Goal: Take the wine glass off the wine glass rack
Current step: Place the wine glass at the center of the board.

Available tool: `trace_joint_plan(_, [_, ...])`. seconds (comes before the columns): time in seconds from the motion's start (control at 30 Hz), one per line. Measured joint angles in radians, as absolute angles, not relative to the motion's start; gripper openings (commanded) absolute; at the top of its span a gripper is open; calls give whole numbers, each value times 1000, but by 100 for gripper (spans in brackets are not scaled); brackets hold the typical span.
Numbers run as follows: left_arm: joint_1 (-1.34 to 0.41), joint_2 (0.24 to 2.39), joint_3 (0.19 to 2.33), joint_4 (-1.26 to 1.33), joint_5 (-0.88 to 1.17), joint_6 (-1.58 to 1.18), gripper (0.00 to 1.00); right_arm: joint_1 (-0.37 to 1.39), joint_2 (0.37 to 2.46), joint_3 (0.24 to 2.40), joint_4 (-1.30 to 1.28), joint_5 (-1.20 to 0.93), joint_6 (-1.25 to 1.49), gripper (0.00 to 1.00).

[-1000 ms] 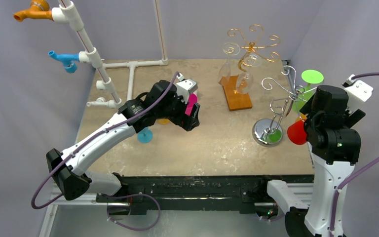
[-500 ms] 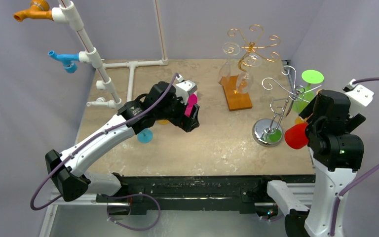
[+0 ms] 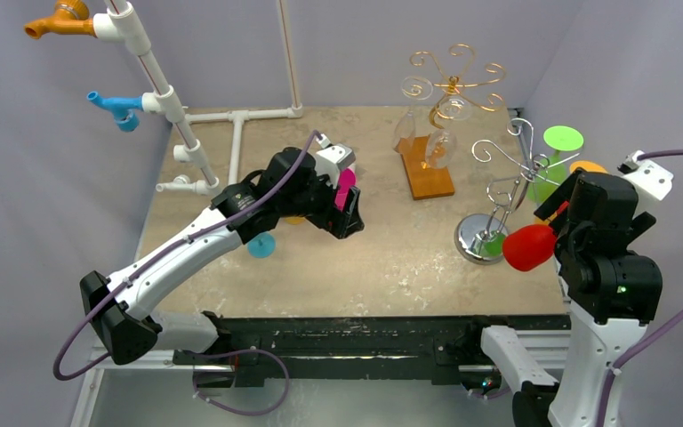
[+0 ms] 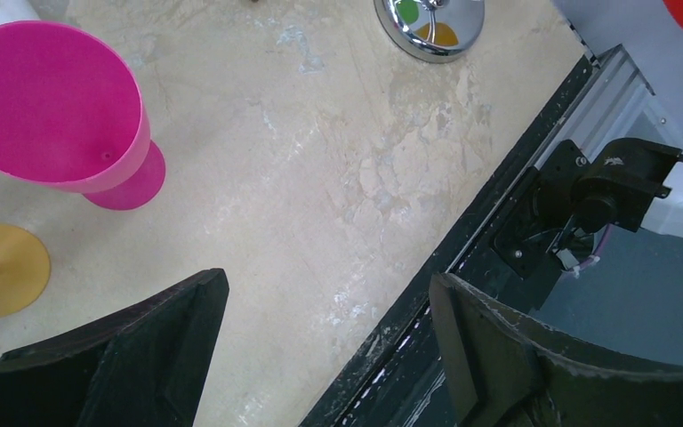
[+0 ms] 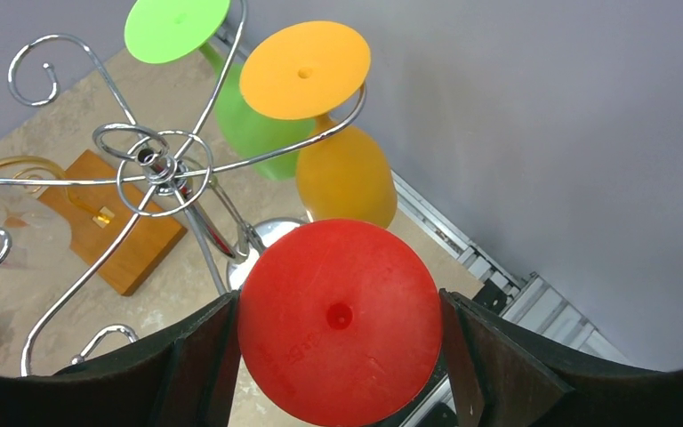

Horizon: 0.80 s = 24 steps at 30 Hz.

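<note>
A red wine glass (image 5: 338,320) sits between my right gripper's (image 5: 336,313) fingers, its round foot facing the wrist camera. The gripper is shut on it. In the top view the red glass (image 3: 527,246) hangs tilted near the table's right front corner, just clear of the chrome wine glass rack (image 3: 498,191). The rack's wire arms (image 5: 156,169) carry a green glass (image 5: 249,124) and an orange glass (image 5: 342,173), both hanging foot up. My left gripper (image 4: 329,289) hovers open over bare tabletop, mid-table in the top view (image 3: 347,209).
A pink glass (image 4: 53,107) and a yellow glass foot (image 4: 4,267) stand beside the left gripper. A blue glass (image 3: 261,245) is under the left arm. A gold rack (image 3: 449,84) with clear glasses stands on a wooden base (image 3: 429,178). White pipework (image 3: 169,98) fills the back left.
The right arm has drawn back slightly toward the near edge, keeping the red glass beside the chrome rack; the orange glass's foot now shows. The left arm barely moved.
</note>
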<state>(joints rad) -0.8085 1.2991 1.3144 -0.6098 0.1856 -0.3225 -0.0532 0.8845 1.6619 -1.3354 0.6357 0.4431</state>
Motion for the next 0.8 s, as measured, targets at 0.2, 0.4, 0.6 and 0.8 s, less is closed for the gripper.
trace_joint_plan(0.2, [-809, 1295, 1308, -576, 217, -358, 89, -53, 877, 1662, -1336, 574, 444, 47])
trace_joint_plan(0.4, [-809, 1287, 1291, -531, 246, -405, 89, -53, 876, 1662, -1338, 496, 443, 47])
trace_joint_plan(0.6, [-809, 1282, 1284, -464, 275, -472, 89, -53, 877, 1686, -1340, 411, 443, 46])
trace_joint_plan(0.8, [-809, 1282, 1269, -354, 314, -582, 88, -53, 891, 1744, -1340, 313, 445, 46])
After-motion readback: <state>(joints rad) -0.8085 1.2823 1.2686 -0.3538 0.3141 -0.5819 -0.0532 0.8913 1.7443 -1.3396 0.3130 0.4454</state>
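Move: The right hand already holds the red wine glass by its foot, bowl hanging. From it the board's centre lies about 17 cm ahead, 40 cm left and 36 cm below; the open left gripper some 7 cm ahead, 39 left, 12 below. The rack's hub is roughly 10 cm ahead and 7 left, the hanging yellow glass 8 ahead and 4 right. From the left hand the red glass is about 35 cm right, 7 back, 5 above; the standing pink glass 12 ahead, 3 left, 18 below. Leftward about 5 cm, slightly forward, and rising a little only towards the end, the right hand carries the red glass towards the open left gripper, keeping its grip on the foot while turning some 15 degrees counter-clockwise and rolling its left side up. The empty left hand comes to meet the glass, going right and up about 4 cm each, ever faster, its open fingers tilting up towards level. ##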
